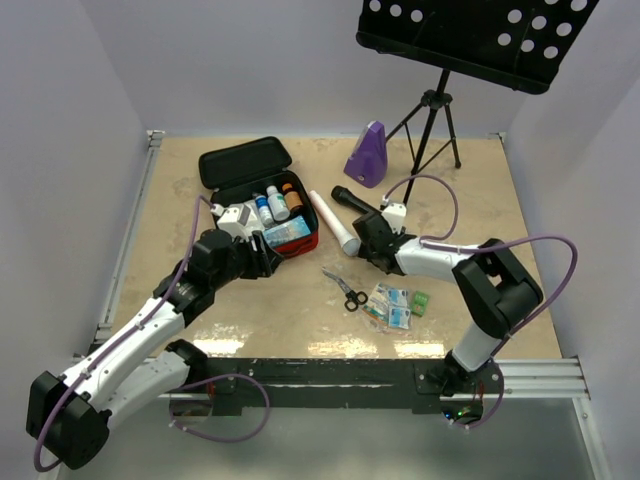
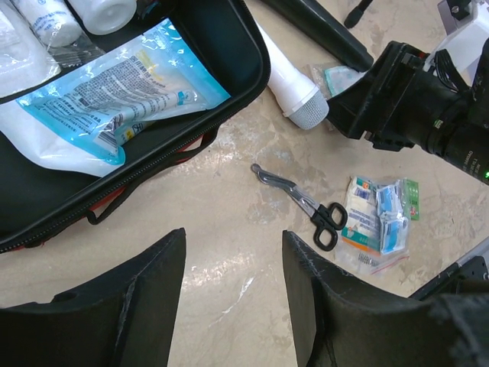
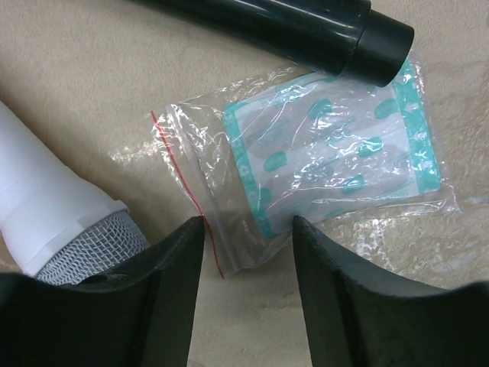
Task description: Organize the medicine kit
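The medicine kit (image 1: pixel 232 160) lies open at the back left, red outside and black inside. It holds bottles (image 1: pixel 277 203) and a blue packet (image 2: pixel 114 92). My left gripper (image 2: pixel 233 252) hangs open over bare table just in front of the kit, with nothing between its fingers. My right gripper (image 3: pixel 248 229) is open and low over a clear zip bag of teal plasters (image 3: pixel 328 153). The bag's near corner lies between the fingertips. In the top view the right gripper (image 1: pixel 362 242) sits by the white microphone's head.
A white microphone (image 1: pixel 333 222) and a black microphone (image 1: pixel 352 200) lie right of the kit. Scissors (image 1: pixel 346 290), a pile of packets (image 1: pixel 390 305) and a small green item (image 1: pixel 421 302) lie in front. A purple metronome (image 1: pixel 367 155) and a music stand (image 1: pixel 432 120) stand behind.
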Tool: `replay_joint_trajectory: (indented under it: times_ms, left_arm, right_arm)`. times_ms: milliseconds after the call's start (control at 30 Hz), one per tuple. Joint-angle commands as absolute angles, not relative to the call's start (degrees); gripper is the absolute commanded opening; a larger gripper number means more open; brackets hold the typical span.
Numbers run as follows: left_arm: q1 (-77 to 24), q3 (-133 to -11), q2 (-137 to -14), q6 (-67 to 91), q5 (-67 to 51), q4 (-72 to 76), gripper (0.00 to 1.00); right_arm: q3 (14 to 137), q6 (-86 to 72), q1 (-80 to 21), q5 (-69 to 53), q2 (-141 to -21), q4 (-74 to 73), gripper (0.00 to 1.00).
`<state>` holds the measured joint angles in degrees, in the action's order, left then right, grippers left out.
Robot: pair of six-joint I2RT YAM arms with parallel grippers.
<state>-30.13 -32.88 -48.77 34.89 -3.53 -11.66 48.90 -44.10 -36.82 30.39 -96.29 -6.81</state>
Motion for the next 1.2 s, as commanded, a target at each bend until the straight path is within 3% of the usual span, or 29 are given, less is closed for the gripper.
replay_joint_trajectory:
  times_ms: [0,300,500,833,1033,1167]
  left_arm:
    - [-30.06,-33.40,-47.99,35.42,-2.90,-11.69,0.57]
    - [-29.97,-32.70,-48.25,35.68,-3.60,-10.46,0.57]
    - [-30.06,-32.78,-47.90,35.60,-3.43,-10.81,0.57]
    - [-29.97,-32.61,-49.04,36.30,-4.13,-10.11,0.56]
    - [-29.97,-34.71,-47.55,36.21,-0.27,-12.65,0.56]
    - [-30.06,-37.70,-45.27,36.30,7.54,-17.74,0.56]
  right_arm:
    - [48.43,-44.21,-36.65,25.76,-96.42,-11.07,0.48]
    - [45.44,-43.86,-36.74,22.68,-92.29,-12.65,0.16]
    - [45.17,-45.61,-37.88,21.89,-83.34,-16.60,0.01]
    - [48.51,-48.43,-43.59,22.23,-70.50,-26.01,0.00]
    - [52.90,-44.39,-47.46,18.64,-62.06,-19.79,0.00]
    - [58.52,-40.18,-47.99,17.49,-63.80,-16.88,0.00]
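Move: The clear bag with the white-and-teal packet lies just under the right fingers, its middle about 3 cm ahead and 3 cm to the right, its zip edge at the open tips. The white microphone's middle is some 8 cm ahead and 10 cm left, the black microphone's about 13 cm straight ahead, its end over the bag. The scissors lie roughly 8 cm back and 5 cm left. From the left hand the bag is about 12 cm ahead, 23 cm right and 15 cm down. Shut the right gripper fully on the near, zip-side edge of the bag, staying low while drawing it back about 4 cm from the black microphone. Then, keeping the pinch, lift it some 17 cm, still backing off at first and swinging left, while the wrist turns counter-clockwise and rolls its left side up, nearly 30 degrees in all. ##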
